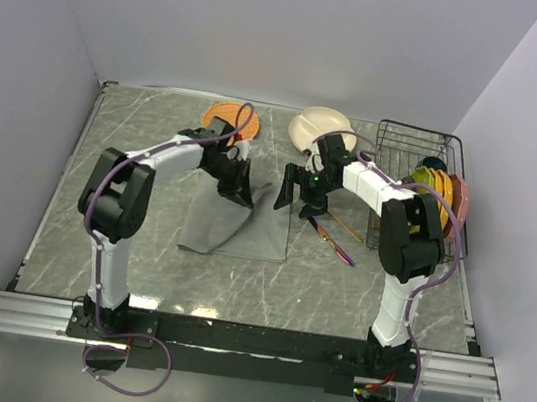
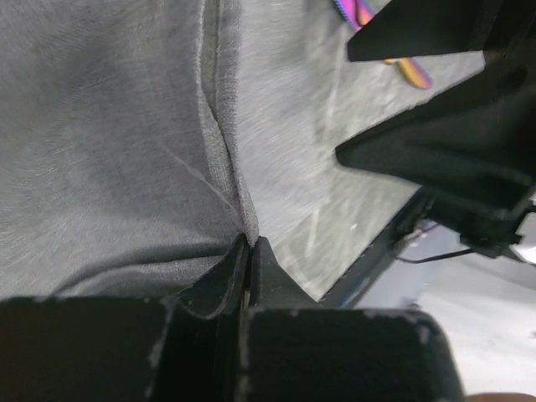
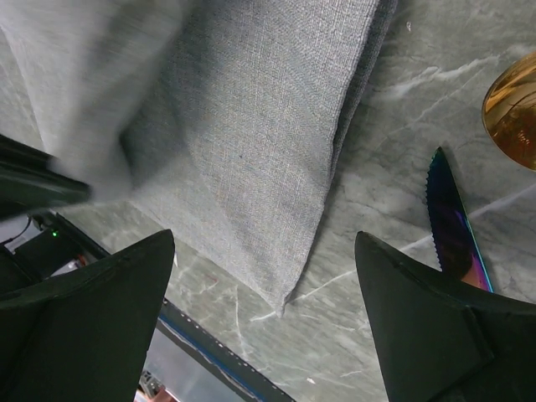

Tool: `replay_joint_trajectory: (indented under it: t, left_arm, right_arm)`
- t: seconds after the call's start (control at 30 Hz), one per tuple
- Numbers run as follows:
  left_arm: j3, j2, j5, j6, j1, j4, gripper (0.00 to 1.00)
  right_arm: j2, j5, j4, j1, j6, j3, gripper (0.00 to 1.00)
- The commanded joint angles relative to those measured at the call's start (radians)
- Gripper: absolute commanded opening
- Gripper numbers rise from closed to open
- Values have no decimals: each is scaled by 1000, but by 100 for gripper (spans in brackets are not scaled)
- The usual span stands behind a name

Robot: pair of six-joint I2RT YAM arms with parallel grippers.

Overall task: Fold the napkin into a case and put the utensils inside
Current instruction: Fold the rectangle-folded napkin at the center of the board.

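Note:
The grey napkin lies folded on the table between the two arms, one side raised. My left gripper is shut on that raised fold; in the left wrist view its jaws pinch the napkin at its edge. My right gripper hangs open over the napkin's right side, with nothing between its fingers. In the right wrist view the right gripper straddles a napkin corner. Right of the cloth lie the utensils: the purple knife and the gold spoon.
An orange woven mat and a cream plate sit at the back. A wire rack with coloured plates stands at the right, close behind the right arm. White walls close in three sides.

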Motion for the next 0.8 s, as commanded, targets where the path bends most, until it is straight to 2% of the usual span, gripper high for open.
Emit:
replay_joint_trajectory:
  t: [0.0,0.1,0.3,0.33,0.4,0.43,0.53,0.67,0.77]
  left_arm:
    - [24,41,71,-157,-50,127,4]
    - [1,36,61,-221,-68,222,9]
    - [2,56,2,-348,-70,345,5]
    - [7,61,-4,-353,-72,353,11]
    - [25,70,5,-337,-70,322,32]
    - [30,68,2,-324,-70,304,52]
    - [-11,4,45,-284,-29,288,66]
    - [-102,-128,81,-252,105,298,71]
    - [-102,-185,-11,-81,178,128,69]
  right_arm:
    - [-55,0,-13,-9,-5,-14,95]
    - [-56,2,-13,-9,-7,-20,95]
    - [-50,5,-5,-10,-1,-22,94]
    - [-50,7,-5,-10,2,-19,94]
    - [-52,13,-5,-10,2,-14,94]
    - [-52,14,-10,-10,-1,-11,94]
    - [-56,17,-16,-13,-10,-3,94]
    - [-78,20,-22,-25,-35,-8,94]
    - [-79,22,-16,-25,-42,-16,92]
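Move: The folded napkin's right edge, over which its lifted left edge is being brought, has its middle about 9 cm to the right of the left hand, 3 cm back and 4 below. The knife lies some 17 cm right and 5 back from that hand, the spoon about 19 right and level with it. The open right hand hovers nearly over the right edge, whose middle is roughly 3 cm back and 3 below it. The napkin's left edge, still pinched, is carried by the left hand about 5 cm farther right towards the right edge, sinking slightly. The hand then eases forward some 3 cm, turning a little counter-clockwise, opens wide to let the cloth go, and draws off left about 6 cm, rising slightly. The right hand waits open beside it. ##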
